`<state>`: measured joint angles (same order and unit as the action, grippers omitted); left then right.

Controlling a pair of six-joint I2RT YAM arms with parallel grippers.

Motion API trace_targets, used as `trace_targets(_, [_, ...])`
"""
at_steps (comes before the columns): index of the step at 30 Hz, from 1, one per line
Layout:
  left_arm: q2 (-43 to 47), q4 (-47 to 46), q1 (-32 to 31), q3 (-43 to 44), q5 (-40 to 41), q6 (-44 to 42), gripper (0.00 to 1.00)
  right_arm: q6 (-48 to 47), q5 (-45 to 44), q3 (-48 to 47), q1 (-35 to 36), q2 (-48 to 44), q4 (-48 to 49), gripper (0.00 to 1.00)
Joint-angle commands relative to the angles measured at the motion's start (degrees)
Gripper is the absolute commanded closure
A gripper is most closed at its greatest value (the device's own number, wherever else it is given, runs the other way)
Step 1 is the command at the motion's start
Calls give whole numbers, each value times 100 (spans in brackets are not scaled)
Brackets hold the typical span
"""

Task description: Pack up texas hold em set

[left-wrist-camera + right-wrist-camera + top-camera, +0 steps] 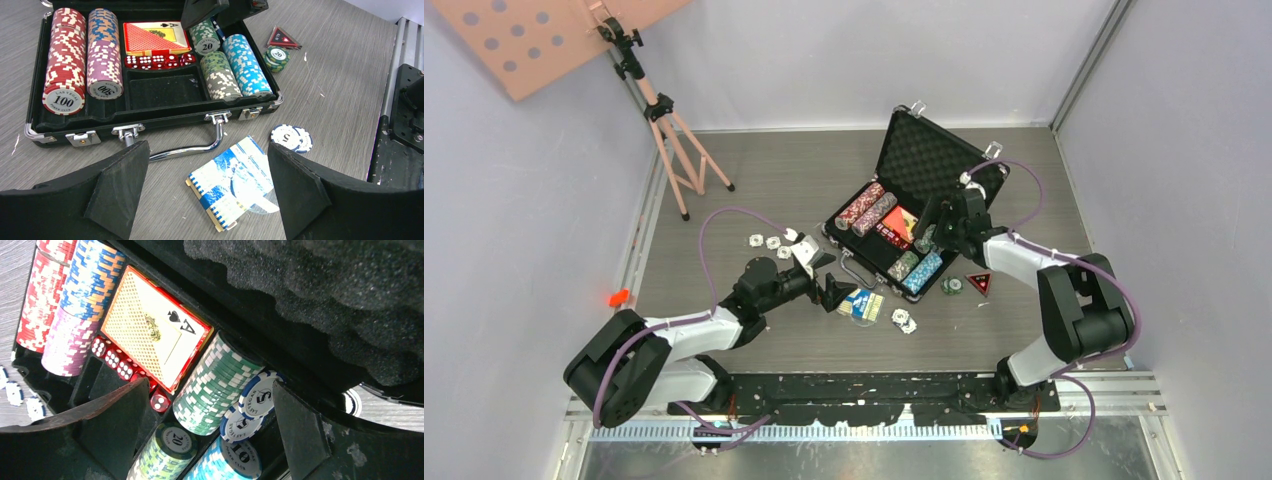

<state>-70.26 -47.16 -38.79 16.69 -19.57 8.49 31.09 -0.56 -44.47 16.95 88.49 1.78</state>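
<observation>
The black briefcase [894,262] lies open, its foam lid [929,155] raised. Rows of poker chips [65,60], a red card deck [155,37] and tiny red dice [157,61] sit in its tray. On the table just in front of the handle lies a blue card deck [232,182], and my left gripper [207,147] hovers open and nearly level to the left of it, higher up. My right gripper [210,385] is open and empty, low over the green chip row [215,390]. Two white-and-blue chips [257,397] lean in the slot beside its right finger.
Loose white chips lie left of the case [769,242] and near the blue deck [291,138]. A short green chip stack [276,57] and a red triangular piece [282,38] sit right of the case. A pink tripod [669,130] stands at the back left.
</observation>
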Motion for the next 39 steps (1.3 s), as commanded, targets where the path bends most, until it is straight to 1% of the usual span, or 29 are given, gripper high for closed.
trace_targets(1, [23,-426,-21,-21,-42,-93,9,643,1131,-42,116,-111,-136,0])
trace_targets(6, [30,-418,-15,-21,-36,-93,9,799,1215,22,116,-516,-514,0])
trace_targets(9, [34,-417,-22,-16,-37,-93,9,724,1121,-145,116,-699,-951,0])
trace_targets(15, [34,-417,-15,-24,-38,-84,9,287,252,-543,108,-910,-1633,1])
trace_targets(17, [35,-422,-15,-25,-34,-84,9,137,3,-642,107,-888,-1760,6])
trace_targets(19, [34,-417,-17,-25,-46,-85,9,21,-243,-702,107,-844,-1849,15])
trace_targets(20, [37,-417,-20,-30,-40,-85,9,-24,-313,-738,107,-825,-1910,23])
trace_targets(21, [26,-422,-17,-33,-38,-85,9,-33,-441,-752,107,-811,-1932,27])
trace_targets(22, [21,-418,-15,-34,-38,-92,9,-26,-522,-793,102,-790,-2021,35])
trace_targets(23, [15,-417,-16,-30,-38,-93,9,32,-693,-818,106,-772,-2084,38])
trace_targets(25, [2,-418,-22,-19,-47,-93,9,118,-911,-871,107,-723,-2216,39])
trace_targets(29, [9,-418,-15,-16,-42,-93,9,245,-1033,-817,107,-690,-2237,37])
trace_targets(39, [13,-400,-17,-25,-37,-102,9,417,-916,-761,106,-404,-2114,47])
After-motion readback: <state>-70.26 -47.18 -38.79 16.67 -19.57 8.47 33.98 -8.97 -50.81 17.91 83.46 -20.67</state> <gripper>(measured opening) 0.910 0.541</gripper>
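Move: The two loose blue-and-white chips lie about 3 cm to the right of my right hand, level with it fore and aft and some 2 cm below. The green chip stack is between my open fingers, about 2 cm ahead. The card box is 6 cm ahead and 5 cm left, the light-blue stack 7 cm back and 1 cm left. From my left hand the loose chips are roughly 14 cm ahead and 23 cm right, well below. I draw my right hand back and up off the green stack, first about 4 cm back with a little drift left, then swing it some 5 cm to the right, still rising, until the loose chips lie in line between my fingers. I close the fingers from wide open to about half, tip them down some 10 degrees with a slight clockwise turn, and begin to sink about 1.5 cm. ##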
